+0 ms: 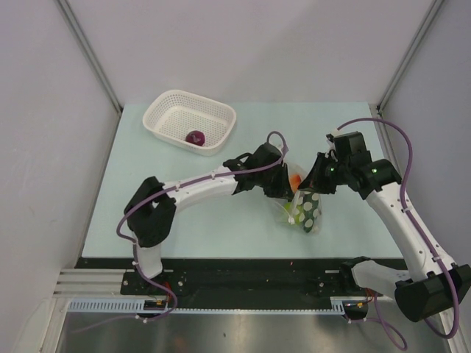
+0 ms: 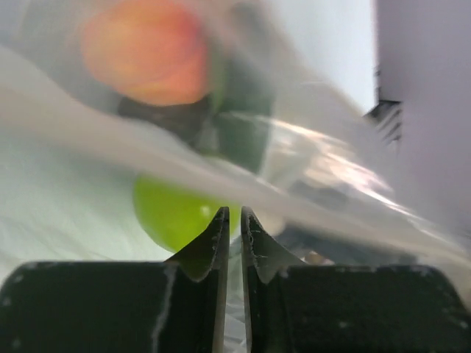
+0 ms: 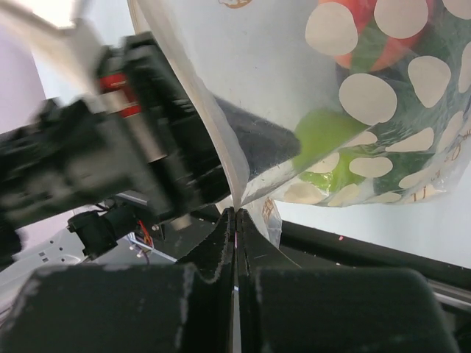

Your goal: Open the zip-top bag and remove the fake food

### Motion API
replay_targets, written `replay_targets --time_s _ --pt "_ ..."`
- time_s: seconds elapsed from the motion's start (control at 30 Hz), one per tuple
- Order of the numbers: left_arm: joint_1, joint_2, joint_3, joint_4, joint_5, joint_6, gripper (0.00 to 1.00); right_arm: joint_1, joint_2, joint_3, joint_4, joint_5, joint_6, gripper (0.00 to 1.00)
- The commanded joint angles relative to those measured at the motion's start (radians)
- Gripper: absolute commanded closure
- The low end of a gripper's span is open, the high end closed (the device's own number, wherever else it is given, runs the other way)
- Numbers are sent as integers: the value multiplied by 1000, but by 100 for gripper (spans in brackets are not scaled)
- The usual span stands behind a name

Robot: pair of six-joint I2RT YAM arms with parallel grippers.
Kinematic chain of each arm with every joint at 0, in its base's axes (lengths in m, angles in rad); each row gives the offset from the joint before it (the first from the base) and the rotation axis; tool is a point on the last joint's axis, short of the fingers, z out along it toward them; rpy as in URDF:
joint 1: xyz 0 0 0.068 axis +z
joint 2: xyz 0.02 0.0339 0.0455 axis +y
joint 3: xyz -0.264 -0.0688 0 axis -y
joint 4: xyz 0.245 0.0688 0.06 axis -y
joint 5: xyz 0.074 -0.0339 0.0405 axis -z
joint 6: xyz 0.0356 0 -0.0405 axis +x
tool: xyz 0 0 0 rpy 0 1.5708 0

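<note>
The zip-top bag, clear with white polka dots, hangs between my two grippers above the table's middle. My left gripper is just opening at one side of its top edge. In the left wrist view clear film shows through the narrow slit between the jaws. My right gripper is shut on the other side; its jaws pinch the bag's thin edge. Inside the bag I see a lime-green ball and an orange-red fruit; the dotted film covers them. A purple onion-like piece lies in the basket.
A white perforated basket stands at the back left of the pale table. The left arm's wrist fills the left half of the right wrist view, close to the bag. Grey walls enclose the table on three sides.
</note>
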Motion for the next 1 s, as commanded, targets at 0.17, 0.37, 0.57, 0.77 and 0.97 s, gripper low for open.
replay_targets --time_s 0.17,0.37,0.57,0.77,0.97 --pt "-23 69 43 -68 5 96 54 -18 -56 -25 2 -8 25 100" --pt "-45 107 40 -56 40 122 32 -23 -76 -62 3 -8 40 100" --pt "-61 144 37 -44 34 114 24 -27 -82 -93 3 -16 43 100" --pt "-71 169 18 -48 12 114 15 -32 -98 -125 -6 -13 33 100" --pt "-77 208 -25 48 54 59 15 -44 -112 -145 -21 -9 10 100"
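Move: The green fruit in the bag lies some 9 cm below the left hand, about 3 cm to its right and 2 cm back. The orange fruit is about 8 cm ahead of that hand, 4 cm right and 8 cm down, with a dark item between the two fruits, 3 cm ahead, 3 cm right and 9 cm down. From the right hand, which already pinches the bag's rim, the green fruit is about 16 cm below and 2 cm left, level fore and aft. Towards the green fruit, down into the bag's mouth, the left hand sinks about 9 cm and draws back some 4 cm. Its fingers spread from nearly shut to wide open on the way, and the wrist turns some 10 to 15 degrees, tipping them more steeply down. The right hand keeps its pinch on the rim and eases about 3 cm down, 2 cm back and slightly right. ##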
